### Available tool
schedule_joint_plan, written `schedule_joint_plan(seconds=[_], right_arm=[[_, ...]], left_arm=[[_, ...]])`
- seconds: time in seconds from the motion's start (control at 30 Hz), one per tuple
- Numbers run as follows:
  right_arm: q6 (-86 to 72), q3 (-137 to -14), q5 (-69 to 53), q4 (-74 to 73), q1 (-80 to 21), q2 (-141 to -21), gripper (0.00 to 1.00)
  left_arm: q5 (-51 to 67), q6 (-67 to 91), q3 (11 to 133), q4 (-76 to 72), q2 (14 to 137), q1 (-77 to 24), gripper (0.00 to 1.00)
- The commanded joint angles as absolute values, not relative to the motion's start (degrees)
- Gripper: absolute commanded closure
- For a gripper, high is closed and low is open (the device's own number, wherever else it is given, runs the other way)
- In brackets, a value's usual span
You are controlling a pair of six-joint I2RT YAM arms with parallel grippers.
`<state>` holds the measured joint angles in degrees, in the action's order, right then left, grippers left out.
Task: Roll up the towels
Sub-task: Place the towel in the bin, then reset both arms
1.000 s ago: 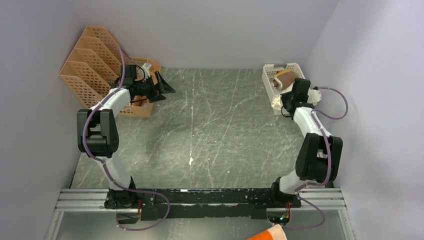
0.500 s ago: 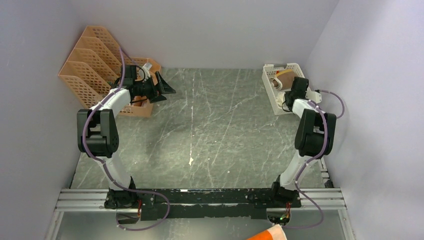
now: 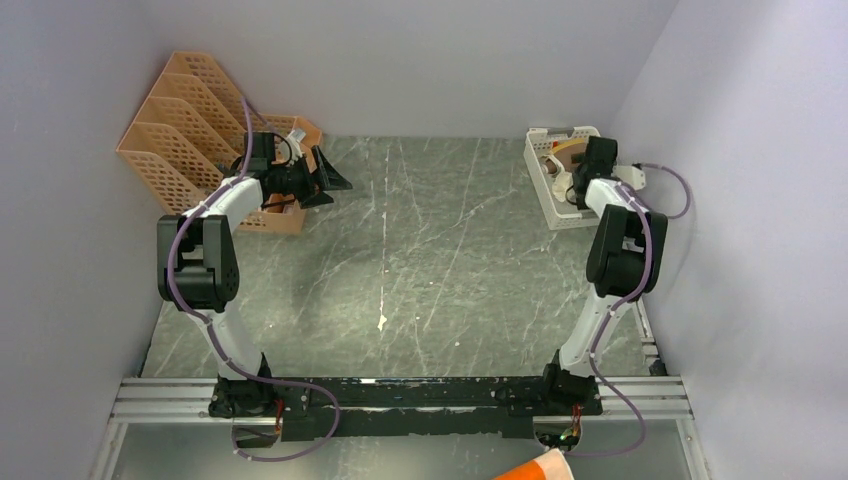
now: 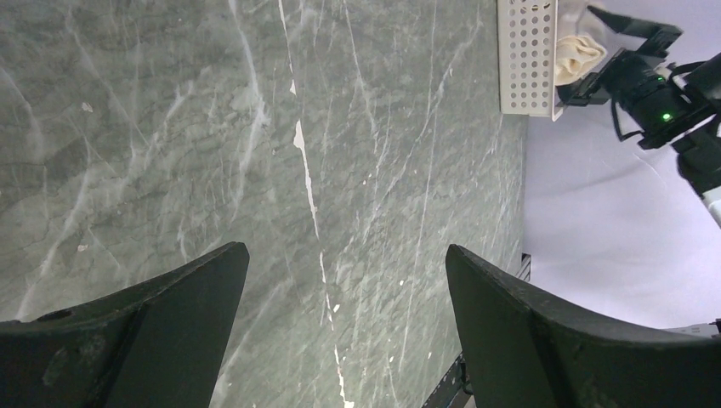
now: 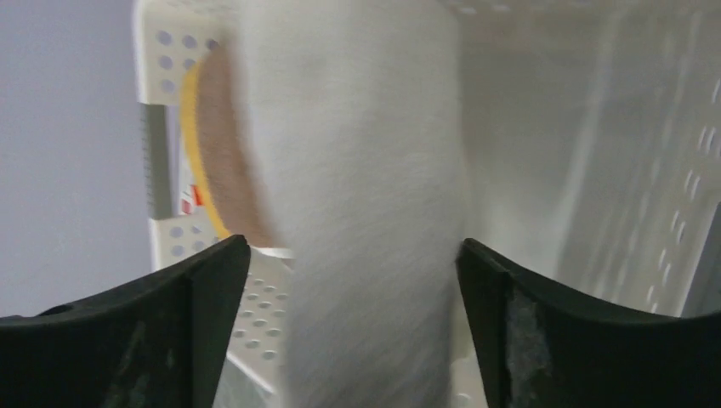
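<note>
Close up in the right wrist view, the cream-white towel (image 5: 366, 212) stands rolled inside the white perforated basket (image 5: 170, 51). Behind it, to the left, lies the brown-tan towel (image 5: 234, 170) with its yellow edge. My right gripper (image 5: 350, 245) straddles the cream roll with its jaws open, and a gap shows at the left finger. From above, the right gripper (image 3: 577, 180) reaches into the basket (image 3: 545, 135) at the far right. The left gripper (image 4: 347, 248) is wide open with nothing in it, hovering over the table at the far left (image 3: 335, 175).
An orange slotted file rack (image 3: 180, 120) and a low orange box (image 3: 285, 215) stand at the far left beside my left arm. Grey walls close in on both sides and behind. An orange-white object (image 3: 540, 468) pokes in at the near edge.
The right arm has swung from the basket's near end back over the basket, and its jaws have spread apart around the cream towel. The left arm has stayed put.
</note>
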<state>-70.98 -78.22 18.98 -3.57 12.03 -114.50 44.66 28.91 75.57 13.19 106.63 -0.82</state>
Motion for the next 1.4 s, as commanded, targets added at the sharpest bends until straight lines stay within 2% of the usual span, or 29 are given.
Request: schedule_joint_plan(seconds=[0.0, 0.27, 0.53, 0.67, 0.77, 0.83, 0.93, 1.03, 1.13, 1.37], right_arm=[[-71.1, -86.0, 27.6, -17.0, 10.8, -113.6, 0.00], [-73.3, -81.8, 28.0, -20.1, 9.9, -104.9, 0.00], [-69.3, -73.9, 25.8, -19.6, 4.8, -87.5, 0.00], [-58.7, -68.7, 27.1, -16.7, -6.4, -78.5, 0.00], [-45.5, -63.1, 28.4, -8.7, -16.0, -73.5, 0.00], [-38.9, -61.2, 24.7, -6.2, -19.1, -72.0, 0.00], [-28.8, -58.9, 26.8, -3.9, -24.5, -69.9, 0.00], [-18.1, -55.3, 30.9, 1.7, -31.2, -68.8, 0.00], [-14.3, -56.3, 31.8, 2.1, -32.2, -70.3, 0.00], [-9.3, -56.9, 29.6, 6.0, -32.3, -70.8, 0.00]], left_arm=[[46.3, 27.9, 76.9, 13.5, 106.9, -0.4, 0.01], [46.9, 27.6, 76.2, 13.6, 105.8, -0.3, 0.01], [45.8, 26.2, 76.6, 15.1, 104.7, -0.2, 0.01], [42.7, 23.3, 77.6, 17.1, 103.1, 0.0, 0.01], [39.9, 21.9, 77.1, 15.7, 100.1, 0.0, 0.01], [38.0, 21.5, 76.0, 13.4, 97.5, 0.0, 0.01], [35.6, 18.4, 74.1, 10.9, 92.5, -0.5, 0.01], [25.6, 10.6, 71.7, 10.0, 84.6, -4.3, 0.01], [20.6, 7.1, 69.2, 8.6, 80.8, -7.2, 0.01], [20.2, 8.5, 65.0, 5.0, 76.1, -7.5, 0.01]])
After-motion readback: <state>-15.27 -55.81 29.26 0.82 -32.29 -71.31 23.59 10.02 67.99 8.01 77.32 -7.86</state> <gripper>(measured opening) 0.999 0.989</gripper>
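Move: The bin that the right hand is reaching into has its middle about 2 cm to that hand's left, 1 cm back and 4 cm below. The white rolled towel at its fingers centres some 2 cm left, 2 cm back and 2 cm down, while the brown towel lies roughly 5 cm ahead, 2 cm left and 3 cm lower. From the left hand, the bin is around 60 cm to the right, 7 cm ahead and 9 cm below. The white towel is left in the bin as the right fingers, already part open, spread fully. The right hand lifts and draws back out, then sweeps left past the bin's left side, ending about 28 cm left, 17 cm higher and 15 cm back, rolling and swinging counter-clockwise. Late on, the empty left hand rises some 15 cm, tipping its fingers up about 40 degrees. ##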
